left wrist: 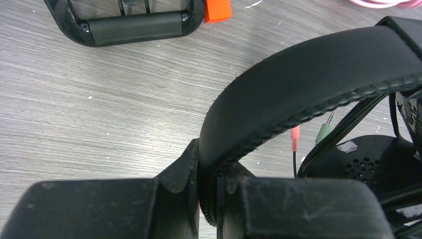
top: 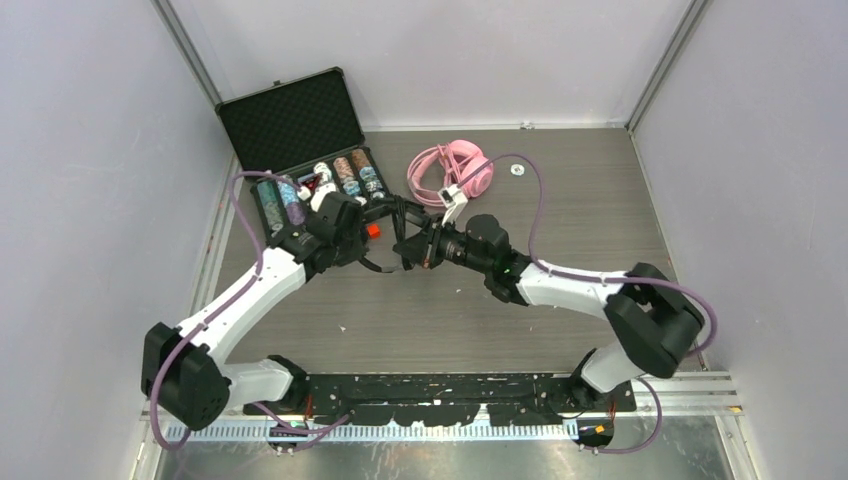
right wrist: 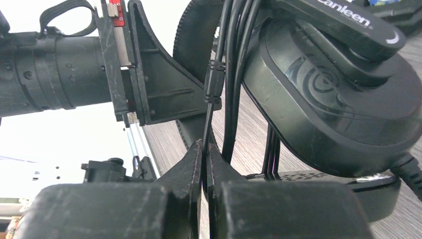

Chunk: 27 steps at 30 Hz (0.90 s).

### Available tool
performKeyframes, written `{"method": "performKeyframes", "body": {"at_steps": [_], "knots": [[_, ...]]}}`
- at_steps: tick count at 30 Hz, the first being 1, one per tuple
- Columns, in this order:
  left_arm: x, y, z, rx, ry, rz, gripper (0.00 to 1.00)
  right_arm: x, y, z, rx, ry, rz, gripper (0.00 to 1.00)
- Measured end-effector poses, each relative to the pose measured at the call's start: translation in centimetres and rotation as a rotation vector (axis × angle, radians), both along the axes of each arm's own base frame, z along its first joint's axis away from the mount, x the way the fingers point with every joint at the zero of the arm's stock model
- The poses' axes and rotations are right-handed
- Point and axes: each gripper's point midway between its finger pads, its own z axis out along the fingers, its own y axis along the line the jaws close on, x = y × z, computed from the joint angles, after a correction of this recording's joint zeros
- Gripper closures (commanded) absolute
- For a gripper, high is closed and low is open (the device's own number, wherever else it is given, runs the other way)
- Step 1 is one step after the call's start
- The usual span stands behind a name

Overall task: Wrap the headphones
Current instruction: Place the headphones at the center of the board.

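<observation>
The black headphones [top: 410, 238] hang above the table's middle, held between both arms. My left gripper [left wrist: 209, 149] is shut on their padded headband [left wrist: 308, 79]; an earcup [left wrist: 368, 159] and the pink and green plugs [left wrist: 295, 138] show below it. My right gripper [right wrist: 204, 147] is shut on the thin black cable [right wrist: 213, 84], which runs in several strands beside the other earcup [right wrist: 333, 99]. The pink headphones [top: 455, 170] lie with their cable coiled on the table behind, touched by neither gripper.
An open black case [top: 295, 125] with several rows of poker chips stands at the back left. Its handle [left wrist: 132, 27] and a small orange block [left wrist: 217, 10] lie close to my left gripper. Grey walls enclose the table on three sides.
</observation>
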Motion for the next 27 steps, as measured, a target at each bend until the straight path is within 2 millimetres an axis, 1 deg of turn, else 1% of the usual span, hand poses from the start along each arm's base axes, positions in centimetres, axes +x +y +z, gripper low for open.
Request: {"method": "performKeyframes", "body": {"at_steps": [5,8,13,19,24,27], "knots": [[0.4,-0.3,-3.4,0.019,0.049,-0.003,1.0,0.5,0.4,-3.9,-0.017,0.031,0.035,0.91],[0.2,-0.9,-5.6,0.011,0.095,-0.017,1.0,0.4,0.0,-6.1,-0.026,0.042,0.035,0.9],[-0.2,-1.7,-7.9,-0.012,0.147,-0.039,1.0,-0.1,-0.9,-8.5,-0.023,0.051,0.027,0.9],[-1.4,-2.4,-10.1,-0.002,0.19,-0.075,1.0,-1.2,-1.7,-10.8,0.001,0.087,0.032,0.9],[-2.0,-3.5,-11.4,0.013,0.211,-0.111,1.0,-2.2,-2.8,-12.0,0.006,0.112,0.02,0.9],[-2.2,-3.9,-11.8,0.018,0.218,-0.12,1.0,-2.5,-3.2,-12.4,0.007,0.122,0.011,0.87]]}}
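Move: Both hands hold the black headphones, left on the headband, right on the cables. The board's centre lies about 13 cm right, 4 cm ahead and 16 cm below the left hand; from the right hand, 5 cm right, 4 cm ahead and 20 cm below. From the left hand, the orange block is 13 cm ahead, the open case 20 cm ahead and 11 cm left, the pink headphones 27 cm ahead and 17 cm right. Downward, both hands together, about 12 cm and slowing, lowering the black headphones towards the middle of the board while easing some 3 to 4 cm right and finally a little back. The left fingers keep the headband pinched and tip about 10 degrees steeper; the right fingers keep hold of the cables. ##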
